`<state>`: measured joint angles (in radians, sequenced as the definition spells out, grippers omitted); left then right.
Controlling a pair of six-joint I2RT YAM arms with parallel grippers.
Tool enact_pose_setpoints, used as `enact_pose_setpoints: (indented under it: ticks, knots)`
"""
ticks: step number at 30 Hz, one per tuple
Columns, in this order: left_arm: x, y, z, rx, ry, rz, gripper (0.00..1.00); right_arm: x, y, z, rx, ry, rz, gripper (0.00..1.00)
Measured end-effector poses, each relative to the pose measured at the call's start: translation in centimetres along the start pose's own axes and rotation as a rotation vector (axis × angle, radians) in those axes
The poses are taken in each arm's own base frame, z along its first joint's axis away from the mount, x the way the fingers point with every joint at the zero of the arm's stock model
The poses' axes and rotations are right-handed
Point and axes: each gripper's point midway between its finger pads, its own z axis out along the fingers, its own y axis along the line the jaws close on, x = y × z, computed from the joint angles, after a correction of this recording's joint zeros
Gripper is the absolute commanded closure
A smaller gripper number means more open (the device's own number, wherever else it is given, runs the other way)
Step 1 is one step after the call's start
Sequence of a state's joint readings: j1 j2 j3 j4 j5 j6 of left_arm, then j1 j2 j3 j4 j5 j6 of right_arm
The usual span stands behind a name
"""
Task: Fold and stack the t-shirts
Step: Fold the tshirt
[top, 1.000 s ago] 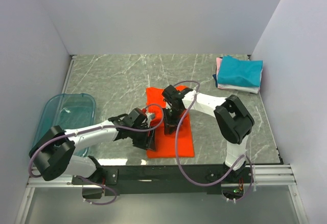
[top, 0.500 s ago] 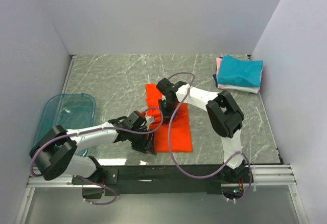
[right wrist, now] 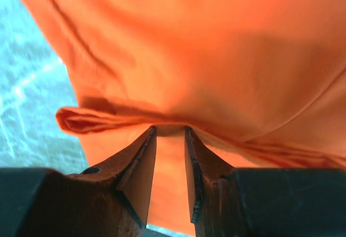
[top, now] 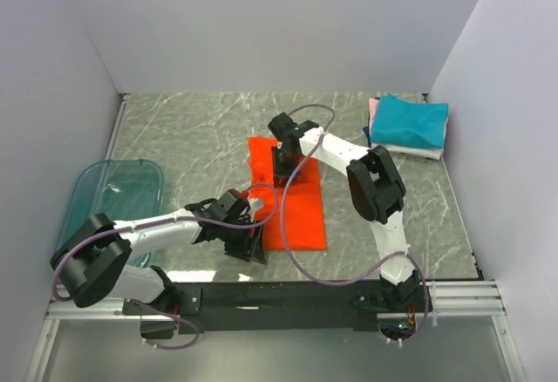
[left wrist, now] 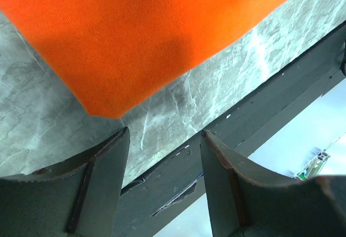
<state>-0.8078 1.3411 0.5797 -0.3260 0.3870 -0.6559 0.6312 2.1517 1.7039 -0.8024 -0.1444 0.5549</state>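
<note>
The orange-red t-shirt (top: pixel 296 212) lies folded into a long strip at the table's middle. My right gripper (top: pixel 281 171) stands over its far half, part open at a raised fold of the orange cloth (right wrist: pixel 216 47), which bunches at the fingertips of that gripper (right wrist: pixel 169 130). My left gripper (top: pixel 255 244) is open at the shirt's near left corner (left wrist: pixel 108 107), with nothing between its fingers (left wrist: pixel 165 135); the corner lies just beyond its tips. A stack of folded t-shirts sits at the back right: teal (top: pixel 410 120) on top, pink (top: pixel 373 110) and white (top: pixel 410 150) under it.
A translucent blue-green bin (top: pixel 113 194) stands at the left edge. The dark front rail (left wrist: pixel 270 107) runs just in front of my left gripper. White walls close in the marble table (top: pixel 192 138) on three sides.
My right gripper has moved toward the far wall, pushing the cloth along, and the shirt's near edge has slid back from the table's front. The left gripper has stayed near the front corner.
</note>
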Motion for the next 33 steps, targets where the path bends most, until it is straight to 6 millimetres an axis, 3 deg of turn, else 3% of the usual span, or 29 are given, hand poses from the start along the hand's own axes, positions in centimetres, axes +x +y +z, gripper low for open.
enact_pose_setpoints:
  ticks: [11,16,20,25,33]
  knots:
    - [-0.4,0.5,-0.3,-0.036,-0.031,0.003,0.38,-5.6,-2.0,-2.4,-0.018,-0.098,0.082,0.64]
    - [-1.3,1.1,-1.0,-0.086,-0.084,0.006,0.36,-5.4,-4.6,-3.2,0.001,-0.099,0.102,0.63]
    - [-2.9,1.5,-1.9,-0.1,-0.143,-0.009,0.36,-1.6,-7.5,-4.8,0.028,-0.057,0.11,0.63]
    - [-5.4,3.3,-3.0,-0.116,-0.206,-0.068,0.36,4.4,-9.2,-6.1,0.005,0.009,0.085,0.63]
    - [-6.4,3.4,-1.9,-0.084,-0.159,-0.062,0.41,14.3,-11.3,-4.7,-0.043,0.208,0.096,0.63]
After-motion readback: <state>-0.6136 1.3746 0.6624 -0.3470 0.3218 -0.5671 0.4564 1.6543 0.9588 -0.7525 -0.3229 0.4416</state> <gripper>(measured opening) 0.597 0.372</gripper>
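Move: By the left hand, the t-shirt's bottom-left corner lies about 2 cm to its left, 1 cm ahead and 3 cm below; the flap's left end is some 17 cm ahead and 2 cm left. The right hand is over the flap's edge, about 3 cm below it, with the far edge some 10 cm ahead. From the right hand, the bottom-right corner lies about 19 cm back and 12 cm right. Leaving the flap, the right hand rises about 3 cm while still going forward some 5 cm, then swings right and sweeps back about 20 cm, sinking towards the bottom-right corner beside the right edge, its fingers tipping more downward, then back towards the base. The left hand waits, then slides about 7 cm forward along the left edge, fingers staying open. ##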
